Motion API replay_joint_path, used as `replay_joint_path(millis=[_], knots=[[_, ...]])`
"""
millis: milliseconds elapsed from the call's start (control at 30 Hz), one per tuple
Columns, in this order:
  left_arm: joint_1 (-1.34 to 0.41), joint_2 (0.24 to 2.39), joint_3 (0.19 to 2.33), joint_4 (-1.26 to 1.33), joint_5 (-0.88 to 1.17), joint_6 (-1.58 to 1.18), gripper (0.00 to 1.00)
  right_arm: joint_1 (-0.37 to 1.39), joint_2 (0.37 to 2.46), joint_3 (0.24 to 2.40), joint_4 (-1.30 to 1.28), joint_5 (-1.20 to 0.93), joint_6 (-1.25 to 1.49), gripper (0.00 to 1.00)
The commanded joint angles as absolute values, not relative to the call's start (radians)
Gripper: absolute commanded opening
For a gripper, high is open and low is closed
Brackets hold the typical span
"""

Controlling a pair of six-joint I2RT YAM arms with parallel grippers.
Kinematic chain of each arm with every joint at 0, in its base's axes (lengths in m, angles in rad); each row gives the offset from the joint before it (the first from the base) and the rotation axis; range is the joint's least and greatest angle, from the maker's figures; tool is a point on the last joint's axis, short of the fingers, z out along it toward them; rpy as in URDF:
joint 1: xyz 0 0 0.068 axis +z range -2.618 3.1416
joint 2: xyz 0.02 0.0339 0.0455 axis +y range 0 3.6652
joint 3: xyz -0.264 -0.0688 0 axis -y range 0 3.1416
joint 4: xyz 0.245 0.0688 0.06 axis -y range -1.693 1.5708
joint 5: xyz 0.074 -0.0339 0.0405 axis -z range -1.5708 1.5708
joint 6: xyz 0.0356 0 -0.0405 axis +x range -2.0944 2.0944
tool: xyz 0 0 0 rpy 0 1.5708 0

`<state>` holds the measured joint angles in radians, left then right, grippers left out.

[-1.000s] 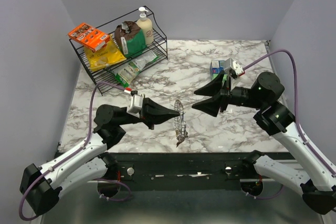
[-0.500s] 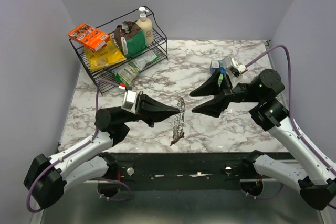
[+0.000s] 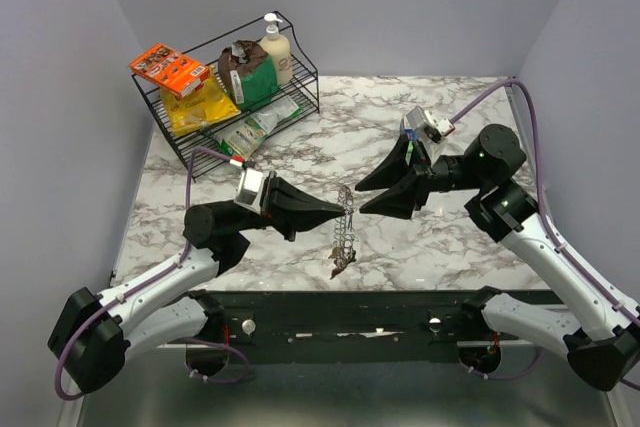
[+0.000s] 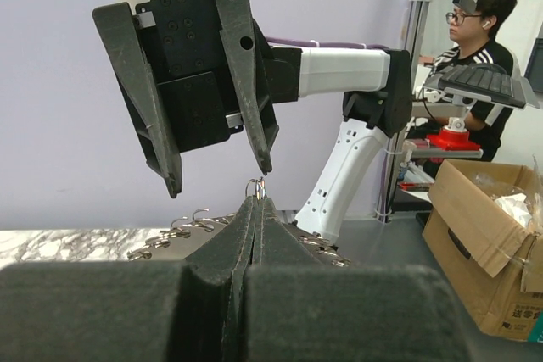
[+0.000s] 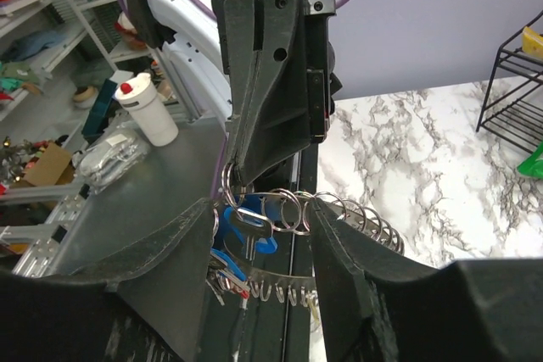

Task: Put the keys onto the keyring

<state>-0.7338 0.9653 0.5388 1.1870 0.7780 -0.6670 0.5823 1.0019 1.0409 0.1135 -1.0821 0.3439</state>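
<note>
The keyring (image 3: 345, 222), a silvery loop lined with several small rings, hangs upright from my left gripper (image 3: 338, 213), which is shut on one of those rings. In the left wrist view that ring (image 4: 256, 186) pokes out above the closed left gripper (image 4: 256, 201). My right gripper (image 3: 362, 197) stands open just right of the keyring. In the right wrist view the keyring (image 5: 339, 209) and blue-headed keys (image 5: 254, 235) lie between the fingers of the right gripper (image 5: 261, 209). A bunch of keys (image 3: 342, 265) dangles at the loop's lower end.
A black wire rack (image 3: 200, 142) with snack packs and a pump bottle stands at the back left. A small box (image 3: 410, 129) sits behind my right gripper. The table's front edge (image 3: 340, 289) lies just below the hanging keys.
My right gripper has moved left up to the keyring and its jaws have narrowed somewhat. The left gripper has risen slightly, still holding the keyring.
</note>
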Motion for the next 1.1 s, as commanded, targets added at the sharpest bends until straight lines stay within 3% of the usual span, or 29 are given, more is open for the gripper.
replay_joint_path(millis=[0,200,467,1067], knots=[[-0.729,0.962,0.577,1.238,0.785,-0.666,0.0,0.58,1.003,1.048,0.138,-1.135,0.359,0.56],[-0.729,0.973,0.581,1.233,0.79,-0.664,0.0,0.58,1.0,1.022,0.167,-1.15,0.385,0.5],[-0.729,0.979,0.584,1.224,0.79,-0.663,0.0,0.594,0.997,0.989,0.172,-1.161,0.394,0.49],[-0.729,0.979,0.589,1.216,0.788,-0.663,0.0,0.597,0.986,0.976,0.178,-1.15,0.407,0.18]])
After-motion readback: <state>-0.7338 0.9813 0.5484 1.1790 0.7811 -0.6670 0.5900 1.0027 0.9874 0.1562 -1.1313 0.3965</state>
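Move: The silver key hanging from the ring in the left fingertips lies about 1 cm back of the right hand, 2 cm to its left and 1 cm below. That held ring is likewise some 1 cm back and 2 cm left, level in height. The keyring plate's middle hangs roughly 2 cm back, 2 cm left and 9 cm below. From the left hand, the silver key is level fore and aft, 1 cm to the right and 2 cm below. Down and back by small amounts, about 1.5 cm and 1 cm, the right hand first eases back, then sinks to the silver key's head just under the left fingertips, its fingers tipping only slightly. From half open they close most of the way around the key head by the ring, fastest once the hand has nearly settled. The left hand stays nearly still, shut and still pinching the ring that carries the keyring. ##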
